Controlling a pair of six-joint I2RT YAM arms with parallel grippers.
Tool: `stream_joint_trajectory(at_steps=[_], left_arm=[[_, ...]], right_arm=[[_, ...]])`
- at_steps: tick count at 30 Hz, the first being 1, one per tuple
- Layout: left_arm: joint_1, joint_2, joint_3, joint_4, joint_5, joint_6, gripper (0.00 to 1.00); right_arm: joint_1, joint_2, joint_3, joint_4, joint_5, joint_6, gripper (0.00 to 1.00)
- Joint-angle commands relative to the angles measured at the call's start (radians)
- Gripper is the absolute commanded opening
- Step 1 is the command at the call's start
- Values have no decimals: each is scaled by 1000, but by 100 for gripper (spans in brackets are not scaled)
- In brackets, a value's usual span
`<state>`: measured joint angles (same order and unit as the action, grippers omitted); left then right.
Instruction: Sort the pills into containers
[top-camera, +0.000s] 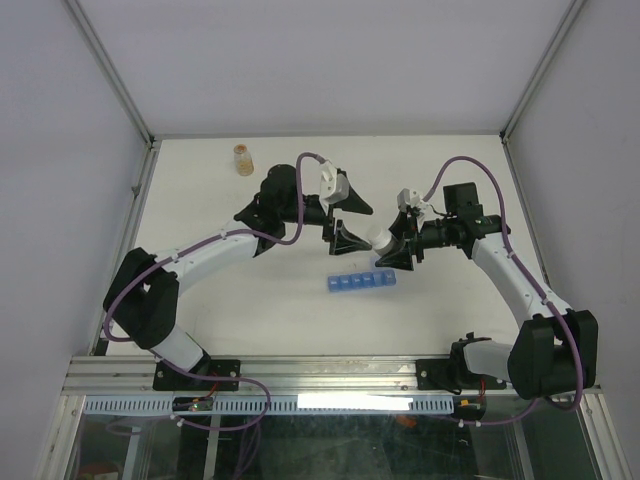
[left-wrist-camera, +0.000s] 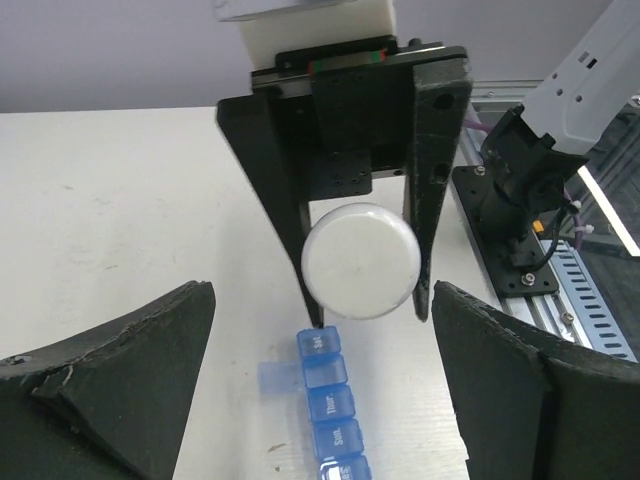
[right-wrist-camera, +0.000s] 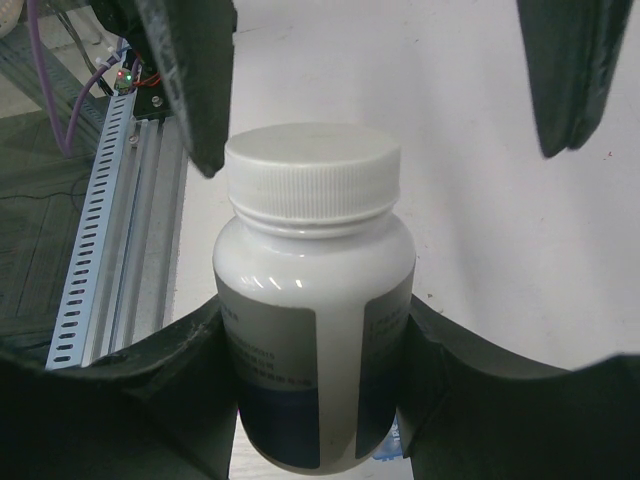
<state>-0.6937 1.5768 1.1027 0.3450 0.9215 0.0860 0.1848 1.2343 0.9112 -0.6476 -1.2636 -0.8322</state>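
Observation:
My right gripper (right-wrist-camera: 315, 335) is shut on the body of a white bottle (right-wrist-camera: 312, 300) with a white screw cap (right-wrist-camera: 312, 168), held above the table. The cap faces my left gripper (left-wrist-camera: 322, 292), whose jaws stand open, one finger (right-wrist-camera: 190, 70) on each side of the cap and apart from it. In the top view the left gripper (top-camera: 358, 218) and the bottle (top-camera: 382, 240) meet near the table's middle. The containers (top-camera: 362, 282), a blue translucent strip, lie just below them; one compartment's lid (left-wrist-camera: 276, 385) is flipped open. No pills show in any view.
A small amber bottle (top-camera: 242, 158) stands at the back left of the table. A metal rail (top-camera: 330, 375) runs along the near edge with both arm bases on it. White walls close off the sides and back.

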Motion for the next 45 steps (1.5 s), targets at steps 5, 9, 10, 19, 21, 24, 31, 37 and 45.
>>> stream_joint_trajectory(at_steps=[5, 9, 10, 19, 21, 24, 31, 37, 45], left_arm=[[-53, -1, 61, -11, 6, 73, 80], [-60, 10, 74, -11, 1, 59, 70], [-60, 12, 77, -10, -1, 56, 68], [-67, 13, 87, -25, 0, 30, 51], [-70, 10, 80, -26, -2, 20, 45], [-77, -2, 65, -26, -14, 4, 37], [-115, -37, 39, -17, -114, -98, 15], [-145, -79, -12, 29, -347, -362, 0], [-200, -141, -38, -46, -689, -652, 0]], right_arm=[[-5, -7, 40, 31, -21, -8, 0], [-5, -8, 40, 31, -21, -7, 0], [-5, -7, 39, 31, -21, -8, 0], [-5, -6, 40, 31, -19, -8, 0], [-5, -7, 38, 31, -19, -8, 0], [-5, -6, 40, 31, -19, -8, 0], [-5, -6, 39, 32, -16, -6, 0], [-7, -8, 41, 33, -11, -6, 0], [-13, -6, 43, 33, -5, -2, 0]])
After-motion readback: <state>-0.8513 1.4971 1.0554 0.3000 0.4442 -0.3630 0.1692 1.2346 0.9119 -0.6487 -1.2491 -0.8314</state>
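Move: The white bottle's cap lies about 2 cm back of the left gripper and 3 cm to its right, nearly level with it, between the open fingers' reach; the bottle's middle is some 3 cm back, 5 cm right and 4 cm below. The blue pill organizer is about level forward with that hand, 2 cm right and 24 cm down. From the right gripper, which already holds the bottle, the cap sits roughly 2 cm ahead, 3 cm left and 6 cm up. The cap of the tilted bottle gets pinched from both sides: the wide-open left gripper eases about 2 cm back and 2 cm right onto it while closing to under half its opening. Holding that pinch, the left wrist then twists some 30 degrees counter-clockwise, seen from the cap end, creeping slightly forward. The right gripper keeps hold of the bottle body, almost still. ##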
